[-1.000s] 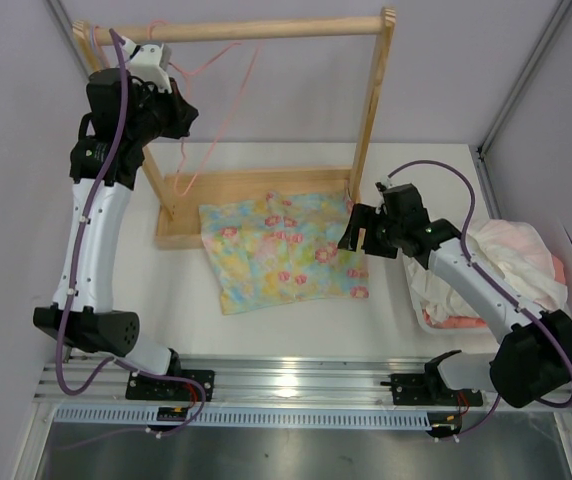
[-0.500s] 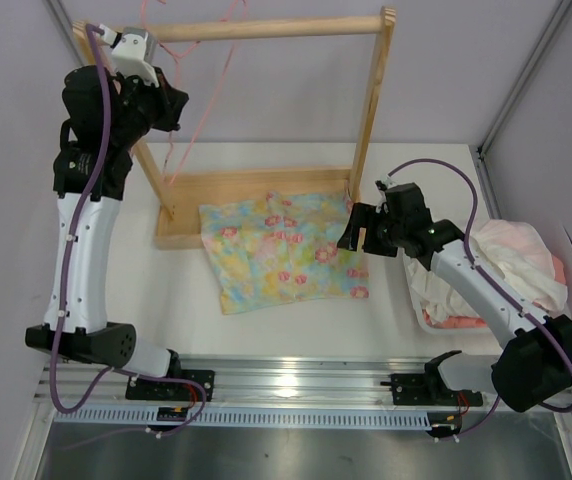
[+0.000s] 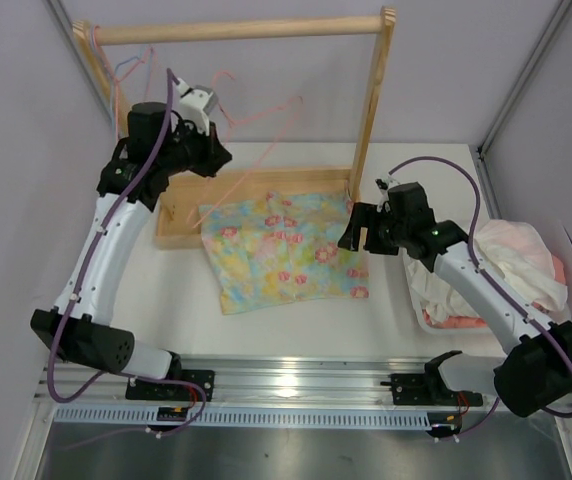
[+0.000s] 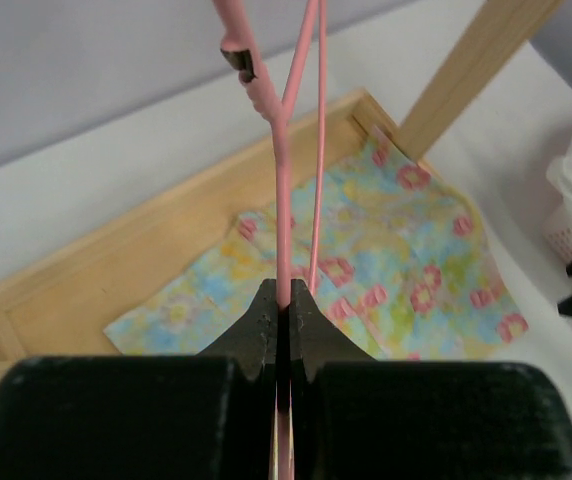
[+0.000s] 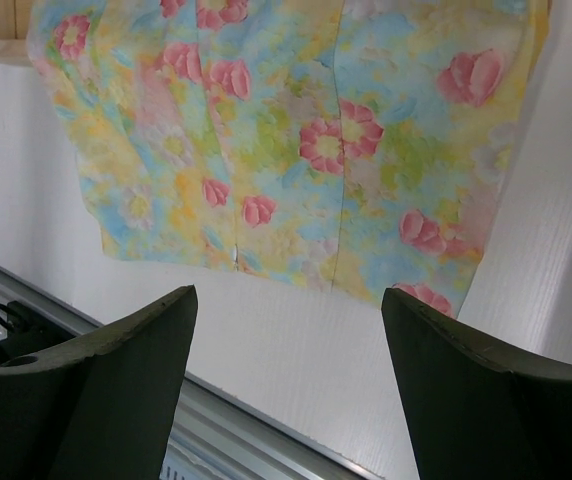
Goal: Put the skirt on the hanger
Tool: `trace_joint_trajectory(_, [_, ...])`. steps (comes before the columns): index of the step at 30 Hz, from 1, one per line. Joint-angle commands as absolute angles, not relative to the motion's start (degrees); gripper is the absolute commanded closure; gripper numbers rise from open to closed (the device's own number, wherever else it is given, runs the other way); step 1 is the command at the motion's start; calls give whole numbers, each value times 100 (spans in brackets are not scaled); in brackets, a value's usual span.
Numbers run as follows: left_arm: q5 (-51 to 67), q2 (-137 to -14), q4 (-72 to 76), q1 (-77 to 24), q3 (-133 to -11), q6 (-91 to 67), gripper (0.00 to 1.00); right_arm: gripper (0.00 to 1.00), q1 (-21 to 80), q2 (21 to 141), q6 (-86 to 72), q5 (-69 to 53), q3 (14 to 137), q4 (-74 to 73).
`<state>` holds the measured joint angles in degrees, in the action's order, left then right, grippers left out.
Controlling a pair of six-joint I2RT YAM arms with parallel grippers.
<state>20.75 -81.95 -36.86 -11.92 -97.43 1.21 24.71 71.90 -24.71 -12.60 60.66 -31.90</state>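
Note:
The skirt [image 3: 281,250] lies flat on the white table, pastel yellow, blue and green with pink flowers, its far edge over the wooden rack base [image 3: 256,185]. My left gripper [image 3: 216,157] hovers above the base's left part, shut on the thin pink hanger [image 3: 297,99], which hangs free of the rail. In the left wrist view the hanger [image 4: 278,150] runs up from the closed left gripper [image 4: 284,295] over the skirt [image 4: 406,230]. My right gripper [image 3: 354,232] is open at the skirt's right edge, empty. In the right wrist view, the right gripper [image 5: 288,293] has the skirt [image 5: 296,140] ahead of it.
A wooden rack stands at the back with a top rail [image 3: 236,30] and a right post [image 3: 371,110]. Thin hangers [image 3: 124,65] stay on the rail's left end. A white basket [image 3: 436,322] with a white-and-pink heap of clothes [image 3: 511,260] sits at the right.
My left arm has carried the pink hanger off the top rail, down and to the right, over the rack base. The right arm and the skirt have not moved.

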Motion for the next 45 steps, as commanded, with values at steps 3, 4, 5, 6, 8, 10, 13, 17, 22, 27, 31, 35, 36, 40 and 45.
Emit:
trace_joint_trajectory(3, [2689, -7630, -3736, -1608, -9159, 457, 100, 18, 2549, 6864, -2233, -1406, 6425, -2963])
trace_joint_trajectory(4, [2733, -7585, -3648, -1730, -8801, 466, 100, 18, 2549, 6821, -2232, -1432, 6416, -2936])
trace_joint_trajectory(5, [2777, -7559, -3621, -1792, -8693, 475, 100, 18, 2549, 6794, -2224, -1502, 6425, -2892])
trace_joint_trajectory(6, [2795, -7541, -3621, -1845, -8605, 501, 100, 18, 2558, 6707, -2215, -1538, 6399, -2805])
trace_joint_trajectory(8, [2830, -7532, -3674, -1994, -8289, 536, 100, 18, 2558, 6592, -2197, -1652, 6372, -2716])
trace_joint_trajectory(10, [2874, -7436, -3665, -2187, -7904, 598, 100, 18, 2575, 6504, -2189, -1644, 6390, -2733])
trace_joint_trajectory(13, [2944, -7208, -3349, -2565, -7393, 633, 100, 18, 2575, 6443, -2197, -1354, 6372, -2882])
trace_joint_trajectory(17, [2997, -6988, -3042, -3093, -6455, 607, 100, 19, 2514, 6293, -2285, -1002, 6267, -3224])
trace_joint_trajectory(22, [3225, -6943, -2321, -3734, -5574, 404, 100, 20, 2724, 5916, -2513, -976, 5890, -3340])
trace_joint_trajectory(27, [3410, -7153, -1882, -4086, -5203, 168, 100, 28, 3005, 5687, -2821, -826, 5257, -3401])
trace_joint_trajectory(31, [3165, -7443, -1679, -4367, -4957, 44, 100, 33, 3356, 5581, -3067, -388, 4887, -3471])
trace_joint_trajectory(35, [2804, -7681, -1521, -4465, -4808, -289, 100, 38, 3489, 5633, -3339, -133, 4510, -3463])
trace_joint_trajectory(36, [2743, -7734, -1494, -4491, -4782, -325, 100, 39, 3507, 5677, -3366, -88, 4430, -3445])
trace_joint_trajectory(40, [2382, -7971, -1257, -4544, -4693, -439, 100, 40, 3516, 5958, -3454, 61, 4096, -3217])
trace_joint_trajectory(45, [1908, -8217, -1160, -4535, -4710, -448, 100, 49, 3516, 6310, -3454, 343, 4069, -2795])
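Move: Shut on the pink hanger, the left gripper is high above the table. The middle of the skirt lies about 16 cm to its right, 5 cm back and some 36 cm below; the rack's wooden tray is 11 cm right, 6 cm ahead and about 35 cm down. From the open right gripper, the skirt's middle is about 12 cm left, 4 cm ahead and 17 cm below, and the clothes basket about 35 cm right, 2 cm back and 14 cm down. Swing the left gripper, still pinching the hanger, down nearly 30 cm, about 20 cm back and to the right, to the skirt's near edge, tipping it down while turning it clockwise. Lift the right gripper slightly, then draw it back and lower it past its starting height, beside the skirt's near right corner, narrowing its fingers partway without shutting on anything. ##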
